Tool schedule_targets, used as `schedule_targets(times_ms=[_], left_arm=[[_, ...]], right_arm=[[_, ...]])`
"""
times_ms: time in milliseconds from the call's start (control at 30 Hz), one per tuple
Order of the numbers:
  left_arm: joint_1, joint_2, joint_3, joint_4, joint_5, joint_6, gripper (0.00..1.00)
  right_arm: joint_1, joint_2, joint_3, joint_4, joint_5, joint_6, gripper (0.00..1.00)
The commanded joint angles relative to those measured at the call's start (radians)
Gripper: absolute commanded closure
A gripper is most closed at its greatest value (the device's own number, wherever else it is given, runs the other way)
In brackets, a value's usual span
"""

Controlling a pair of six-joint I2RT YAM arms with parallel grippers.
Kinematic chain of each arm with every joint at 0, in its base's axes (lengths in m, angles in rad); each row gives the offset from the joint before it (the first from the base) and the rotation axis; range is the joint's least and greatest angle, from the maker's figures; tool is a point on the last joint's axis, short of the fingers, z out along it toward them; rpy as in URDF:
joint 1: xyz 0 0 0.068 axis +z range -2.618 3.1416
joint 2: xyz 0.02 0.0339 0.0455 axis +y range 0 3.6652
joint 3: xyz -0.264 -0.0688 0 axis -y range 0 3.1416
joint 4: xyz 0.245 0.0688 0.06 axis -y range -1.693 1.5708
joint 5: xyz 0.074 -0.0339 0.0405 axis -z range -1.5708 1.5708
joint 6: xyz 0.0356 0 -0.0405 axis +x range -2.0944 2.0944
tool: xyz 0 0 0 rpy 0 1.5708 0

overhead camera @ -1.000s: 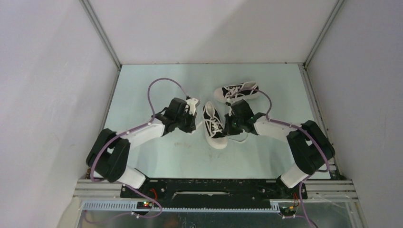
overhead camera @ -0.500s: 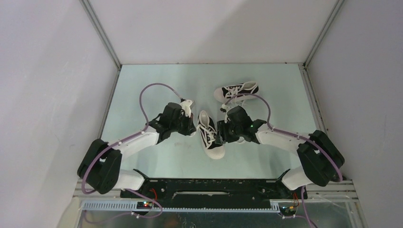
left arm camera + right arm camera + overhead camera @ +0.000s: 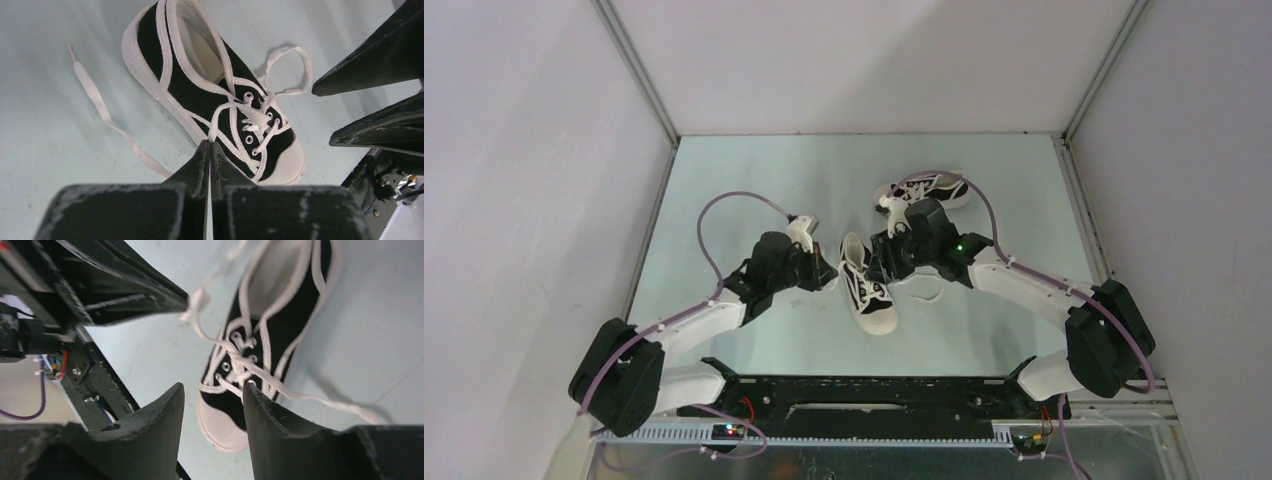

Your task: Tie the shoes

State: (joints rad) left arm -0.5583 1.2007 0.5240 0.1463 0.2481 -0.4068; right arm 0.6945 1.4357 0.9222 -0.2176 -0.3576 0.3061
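Note:
One shoe (image 3: 871,305) lies mid-table, black canvas with a white toe cap pointing at the arm bases; it also shows in the left wrist view (image 3: 200,95) and the right wrist view (image 3: 280,325). My left gripper (image 3: 831,274) (image 3: 209,145) is just left of it, shut on a white lace (image 3: 216,122) that runs slack from the top eyelets. My right gripper (image 3: 877,266) (image 3: 212,392) hovers over the shoe's right side, open, with nothing between its fingers. The other shoe (image 3: 946,187) lies on its side at the back, partly hidden by my right arm.
A loose lace end (image 3: 100,107) trails on the table left of the near shoe, and a lace loop (image 3: 921,290) lies to its right. The black base rail (image 3: 874,395) runs along the near edge. Enclosure walls (image 3: 544,200) close in both sides.
My right gripper has opened, let go of its lace and moved up over the shoe. My left gripper kept its lace and barely moved. The near shoe shifted slightly nearer.

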Motion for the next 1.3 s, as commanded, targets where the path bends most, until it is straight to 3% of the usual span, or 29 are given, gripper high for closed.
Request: schedule_targets(times_ms=[0, 300, 833, 1100, 1267], left_arm=[[0.001, -0.062, -0.042, 0.139, -0.002, -0.068, 1.00], [0.000, -0.161, -0.124, 0.231, -0.045, -0.121, 1.00], [0.000, -0.153, -0.128, 0.282, -0.026, -0.126, 1.00], [0.000, -0.131, -0.123, 0.299, -0.019, -0.128, 1.00], [0.000, -0.099, -0.123, 0.321, -0.018, -0.128, 0.99]], right_arm=[[0.000, 0.033, 0.105, 0.057, -0.094, -0.060, 0.52], [0.014, 0.135, 0.223, 0.029, -0.108, -0.067, 0.56], [0.034, 0.229, 0.311, -0.012, -0.117, -0.106, 0.59], [0.033, 0.234, 0.311, -0.006, -0.121, -0.105, 0.76], [0.033, 0.223, 0.311, -0.015, -0.104, -0.100, 1.00]])
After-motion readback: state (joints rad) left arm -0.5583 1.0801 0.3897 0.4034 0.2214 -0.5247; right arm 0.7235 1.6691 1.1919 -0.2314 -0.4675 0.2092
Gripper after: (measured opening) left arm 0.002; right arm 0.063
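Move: The right hand's aim is the lace pinched in the left fingertips, about 7 cm to its left, 1 cm ahead and 2 cm lower; this bit of lace is right at the left hand's own point. The shoe's middle lies 2 cm back from the right hand, 1 cm left and 8 cm down; the loose lace lies on the table about 9 cm right, 3 cm back, 11 cm down. Right hand goes about 6 cm left and forward, pinching the lace that the left still grips and raises. ##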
